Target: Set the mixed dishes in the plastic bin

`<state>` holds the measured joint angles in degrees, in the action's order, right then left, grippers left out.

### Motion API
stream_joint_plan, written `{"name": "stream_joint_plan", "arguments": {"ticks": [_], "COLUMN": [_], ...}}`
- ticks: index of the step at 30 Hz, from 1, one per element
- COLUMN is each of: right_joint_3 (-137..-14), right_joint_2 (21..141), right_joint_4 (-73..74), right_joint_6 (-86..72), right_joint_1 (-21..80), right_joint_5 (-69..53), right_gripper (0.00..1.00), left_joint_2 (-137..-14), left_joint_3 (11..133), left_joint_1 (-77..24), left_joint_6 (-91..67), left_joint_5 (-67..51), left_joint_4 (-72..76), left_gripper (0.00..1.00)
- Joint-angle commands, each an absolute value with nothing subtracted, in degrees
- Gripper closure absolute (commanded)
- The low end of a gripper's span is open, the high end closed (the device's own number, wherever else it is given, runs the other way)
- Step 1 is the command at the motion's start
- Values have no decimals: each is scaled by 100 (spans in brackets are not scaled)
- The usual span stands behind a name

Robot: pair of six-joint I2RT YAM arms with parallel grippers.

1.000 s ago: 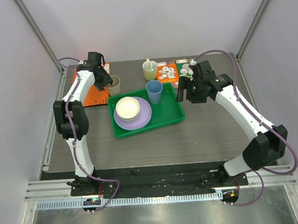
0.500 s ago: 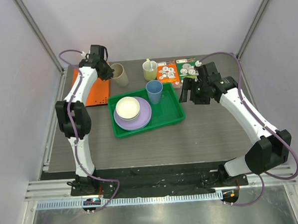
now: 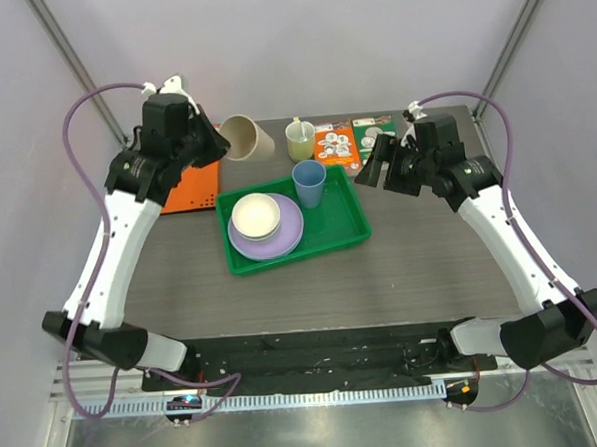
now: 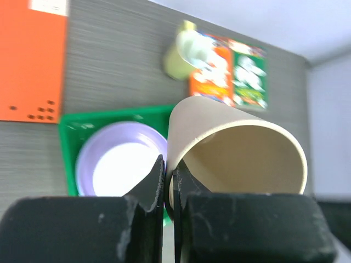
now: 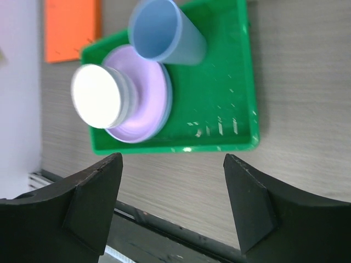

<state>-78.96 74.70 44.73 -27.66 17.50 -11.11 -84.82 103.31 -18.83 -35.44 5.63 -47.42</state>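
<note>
My left gripper (image 3: 217, 143) (image 4: 169, 164) is shut on the rim of the beige cup (image 3: 246, 138) (image 4: 241, 153). It holds the cup tilted in the air above the table's far left, behind the bin. The green plastic bin (image 3: 343, 221) (image 5: 219, 93) lies mid-table. Inside it the cream bowl (image 3: 255, 216) (image 5: 98, 96) sits on the lilac plate (image 3: 289, 229) (image 5: 145, 96). The blue cup (image 3: 308, 183) (image 5: 164, 33) stands at the bin's far side. My right gripper (image 3: 369, 170) (image 5: 173, 164) hovers open and empty, off the bin's far right corner.
A yellow-green mug (image 3: 300, 140) with a spoon stands at the back. Beside it lie two picture cards (image 3: 336, 144). An orange folder (image 3: 191, 184) lies at the back left. Slanted frame posts rise at both rear corners.
My left gripper shut on the beige cup's rim and lifted it off the table by the folder, up and rightwards, tilting it. The right arm rose and drew back slightly, still open.
</note>
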Motion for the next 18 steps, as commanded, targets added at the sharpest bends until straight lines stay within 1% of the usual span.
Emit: {"name": "stream_joint_plan", "arguments": {"ticks": [1,5,10,13,18], "right_joint_3": [-8568,-9052,-8878,-8798,-8465], "right_joint_2": [7163,7172,6988,6987,7093], "right_joint_4": [3964,3981,3850,3963,4192], "right_joint_6": [-3269,-3375,-3445,-3393,-3234], "right_joint_1": [1784,1968,2109,2215,2478], "right_joint_5": [-1292,-1370,-1406,-1354,-1055], "right_gripper": [21,22,21,20,20], "left_joint_2": [-8297,-8402,-8841,-9157,-9465], "left_joint_3": [9871,9423,9395,9588,9816], "left_joint_1": [-2591,-3330,-3989,-4192,-4359], "left_joint_6": [-3437,-3586,-3841,-3928,-4061], "left_joint_5": [246,492,834,958,808], "left_joint_4": [-4938,-4922,-4816,-4843,-4720], "left_gripper": [100,100,100,100,100]}}
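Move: The left gripper already holds the beige cup by its rim, high up; the middle of the plastic bin lies about 14 cm to its right, level with it fore and aft, some 32 cm below. In the bin the bowls on their plates sit about 5 cm right and 30 cm down, and the blue cup about 17 cm right, 6 cm ahead. From the empty right gripper, the bin is roughly 17 cm left, 6 cm ahead and 22 cm down. Bring the left gripper with the beige cup right and back at nearly level height, then sink it, still going right, over the front of the bin: some 15 cm right, 15 cm down and 8 cm back. Turn it about 20 degrees clockwise and tip it down as much, keeping the rim pinched. Lift the open right gripper about 10 cm, drifting left and tipping up. ##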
